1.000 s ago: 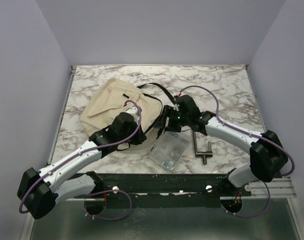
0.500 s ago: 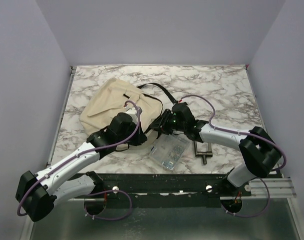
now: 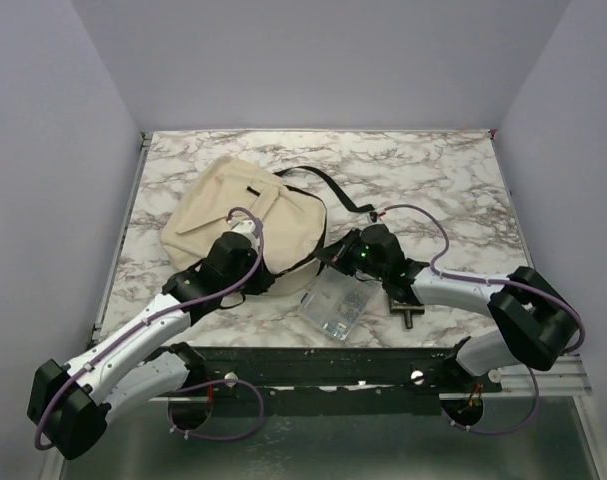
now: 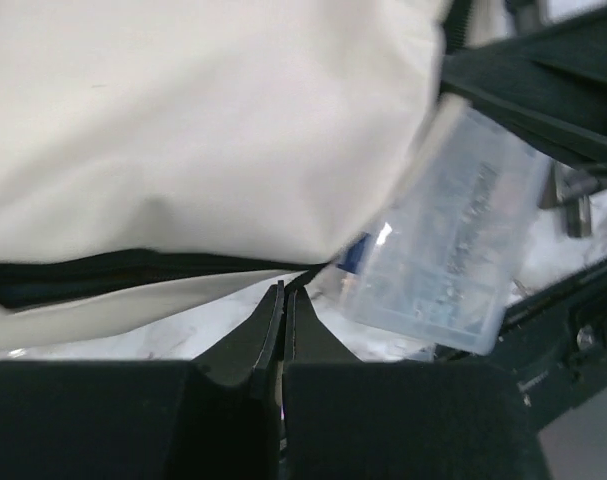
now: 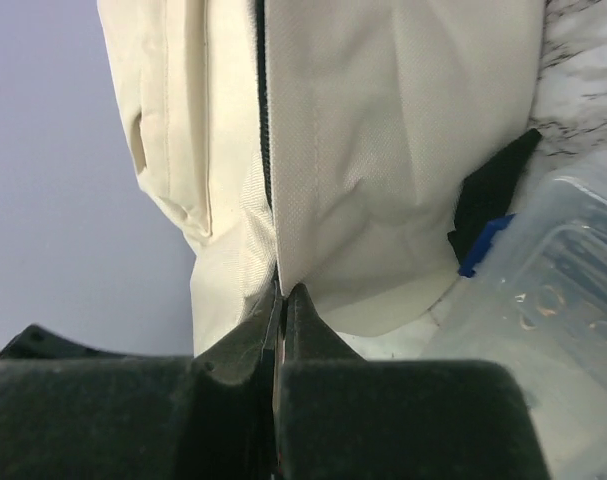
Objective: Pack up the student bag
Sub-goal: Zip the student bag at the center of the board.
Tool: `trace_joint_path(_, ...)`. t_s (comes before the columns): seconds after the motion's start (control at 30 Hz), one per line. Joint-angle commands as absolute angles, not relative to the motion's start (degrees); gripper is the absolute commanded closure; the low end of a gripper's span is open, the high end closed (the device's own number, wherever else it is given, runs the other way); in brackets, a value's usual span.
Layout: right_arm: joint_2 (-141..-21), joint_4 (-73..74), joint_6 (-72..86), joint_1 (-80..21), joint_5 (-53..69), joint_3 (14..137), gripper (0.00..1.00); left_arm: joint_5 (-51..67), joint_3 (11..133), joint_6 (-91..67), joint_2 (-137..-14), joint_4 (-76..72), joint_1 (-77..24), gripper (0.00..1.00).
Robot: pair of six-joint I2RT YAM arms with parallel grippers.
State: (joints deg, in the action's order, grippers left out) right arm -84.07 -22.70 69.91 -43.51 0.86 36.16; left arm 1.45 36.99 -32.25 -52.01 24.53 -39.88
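Note:
The student bag [image 3: 238,215], cream with black zip lines, lies at the table's left centre. It fills the top of the left wrist view [image 4: 203,130] and most of the right wrist view [image 5: 383,150]. My left gripper [image 3: 268,282] is shut, its tips [image 4: 283,292] just below the bag's near lip and dark zip opening, with the black zip pull held between them. My right gripper [image 3: 328,258] is shut at the bag's near right edge. Its tips [image 5: 281,292] pinch the fabric where the black zip seam ends.
A clear plastic box [image 3: 338,300] with small items lies just right of the bag, close to both grippers [image 4: 453,250] [image 5: 543,300]. A metal T-shaped tool [image 3: 403,302] lies under the right arm. The bag's black strap [image 3: 328,185] trails to the back right.
The right gripper turned almost in place at the bag's near right edge, and its jaws went from open to shut. The left arm drew back slightly toward the near left.

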Motion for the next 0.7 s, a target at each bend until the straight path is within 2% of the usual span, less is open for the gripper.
trace_joint_path(0.0, -79.1, -24.8, 71.1, -41.4, -6.8, 33.0, 1.0, -4.7, 33.7, -32.9, -49.9, 30.4, -31.3, 1.0)
trace_joint_path(0.33, -76.2, -23.0, 67.9, -38.8, -4.8, 32.7, 1.0, -7.5, 33.5, -34.2, -43.5, 33.6, -18.9, 1.0)
trace_joint_path(0.47, -80.2, -14.2, 59.9, -38.9, -0.4, 40.9, 1.0, -7.4, 34.0, -35.6, -44.3, 33.2, -18.5, 1.0)
trace_joint_path(0.67, -80.2, -10.2, 54.9, -38.9, 2.3, 43.3, 0.99, -8.7, 33.1, -38.0, -43.5, 33.4, -18.2, 1.0)
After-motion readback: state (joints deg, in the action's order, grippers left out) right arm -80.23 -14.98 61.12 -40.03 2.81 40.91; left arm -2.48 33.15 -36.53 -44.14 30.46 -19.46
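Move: The left gripper is shut on the zip at the bag's near edge. The left end of the zip opening lies about 12 cm to its left, some 4 cm ahead and a little lower. The bag's right corner, pinched by the right gripper, is roughly 13 cm right and 6 cm ahead; the clear case lies 18 cm right, 4 cm back and 7 cm below. From the right gripper the opening's left end is some 25 cm left and 2 cm back. Draw the closed left gripper about 10 cm to the left and slightly forward along the bag's near edge, towards the left end of the zip opening, quickly at first and then easing off, turning the wrist some 25 degrees counter-clockwise. Meanwhile keep the right fingers pinched on the bag's right corner and lift it about 3 cm, shifting briefly right and then partly back. ##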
